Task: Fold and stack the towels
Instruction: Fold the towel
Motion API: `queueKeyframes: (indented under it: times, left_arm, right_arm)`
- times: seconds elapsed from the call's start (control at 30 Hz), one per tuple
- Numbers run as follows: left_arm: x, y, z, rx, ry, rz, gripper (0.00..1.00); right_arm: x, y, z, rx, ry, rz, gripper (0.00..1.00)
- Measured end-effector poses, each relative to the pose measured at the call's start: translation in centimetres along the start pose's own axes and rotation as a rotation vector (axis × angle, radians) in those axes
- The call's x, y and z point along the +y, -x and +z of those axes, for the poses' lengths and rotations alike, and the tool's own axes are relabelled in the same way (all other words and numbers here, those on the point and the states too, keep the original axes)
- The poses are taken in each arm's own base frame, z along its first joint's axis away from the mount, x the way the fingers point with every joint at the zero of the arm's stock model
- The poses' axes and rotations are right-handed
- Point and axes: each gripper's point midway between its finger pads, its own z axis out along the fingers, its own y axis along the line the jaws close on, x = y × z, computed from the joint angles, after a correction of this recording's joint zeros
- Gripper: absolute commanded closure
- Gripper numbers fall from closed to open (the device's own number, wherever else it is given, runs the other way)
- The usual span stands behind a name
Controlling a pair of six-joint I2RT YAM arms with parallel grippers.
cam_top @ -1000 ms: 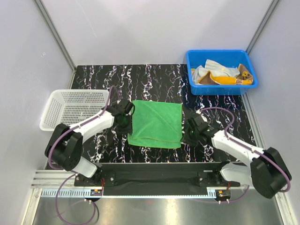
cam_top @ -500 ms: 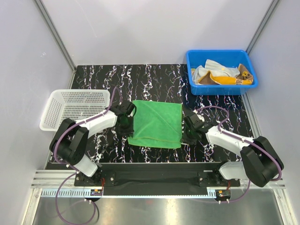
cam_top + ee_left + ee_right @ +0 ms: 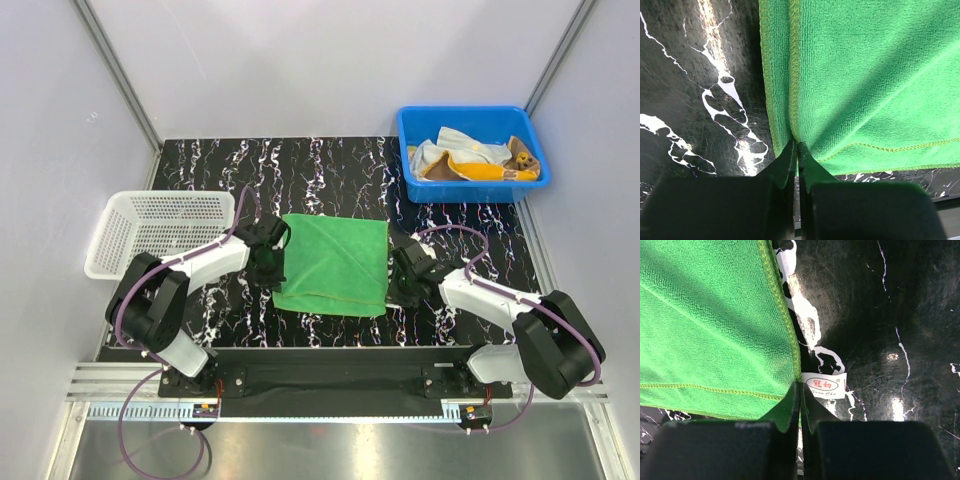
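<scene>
A plain green towel (image 3: 335,262) lies folded once on the black marbled table, its doubled edges showing in the left wrist view (image 3: 865,75). My left gripper (image 3: 268,265) pinches the towel's left edge, jaws shut on the cloth (image 3: 796,145). My right gripper (image 3: 404,285) is shut on the right edge (image 3: 799,385), beside the towel's white label (image 3: 824,385). More towels (image 3: 470,158), white and orange-yellow among them, lie heaped in the blue bin.
A blue bin (image 3: 410,150) stands at the back right of the table. A white mesh basket (image 3: 160,232) sits at the left edge, close to the left arm. Grey walls close in both sides and the back.
Both grippers have moved in to the green towel's side edges and closed on them. The towel itself has hardly shifted.
</scene>
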Motion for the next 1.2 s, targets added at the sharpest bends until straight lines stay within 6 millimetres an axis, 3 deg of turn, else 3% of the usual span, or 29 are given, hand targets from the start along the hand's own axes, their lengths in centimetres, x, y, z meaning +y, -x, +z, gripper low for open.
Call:
queueKeyframes:
  times: [0.33, 0.77, 1.03, 1.13, 1.2]
  left_arm:
    - [0.1, -0.2, -0.5, 0.019, 0.013, -0.002, 1.0]
    - [-0.2, 0.7, -2.3, 0.006, 0.023, -0.001, 1.0]
    - [-1.1, 2.9, -6.4, -0.067, 0.016, 0.001, 1.0]
    - [-0.6, 2.2, -7.5, -0.092, 0.013, 0.001, 1.0]
    - [0.1, 1.1, -7.2, -0.083, 0.019, -0.004, 1.0]
  right_arm:
    - [-0.2, 0.1, -0.1, -0.004, -0.007, -0.026, 1.0]
    - [1.5, 1.6, -1.3, -0.025, 0.016, -0.046, 1.0]
    - [4.7, 4.0, -5.3, -0.071, 0.103, -0.068, 1.0]
    - [4.4, 3.4, -6.2, -0.078, 0.136, -0.065, 1.0]
    - [3.2, 2.3, -5.9, -0.058, 0.125, -0.063, 1.0]
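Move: Just above the table, both hands already pinch the top layer's near corners, left and right, some 22 cm apart. The bottom layer's near-left corner sticks out about 4 cm back and 1 cm left of the left hand; its near-right corner is some 3 cm back and 1 cm left of the right hand, with the white tag 2 cm right of that hand and about level with it. The towel's far-left corner lies roughly 15 cm ahead and 1 cm right of the left hand. Lifting the top layer together, both arms keep their shut grip on its near corners and rise away from the bottom layer, slowly at first and then fast, to about 8 cm. The right hand also drifts some 2.5 cm forward on the way up; near the top both swing back about 2 cm and start to sink. Their fingertips tip forward a few degrees. ##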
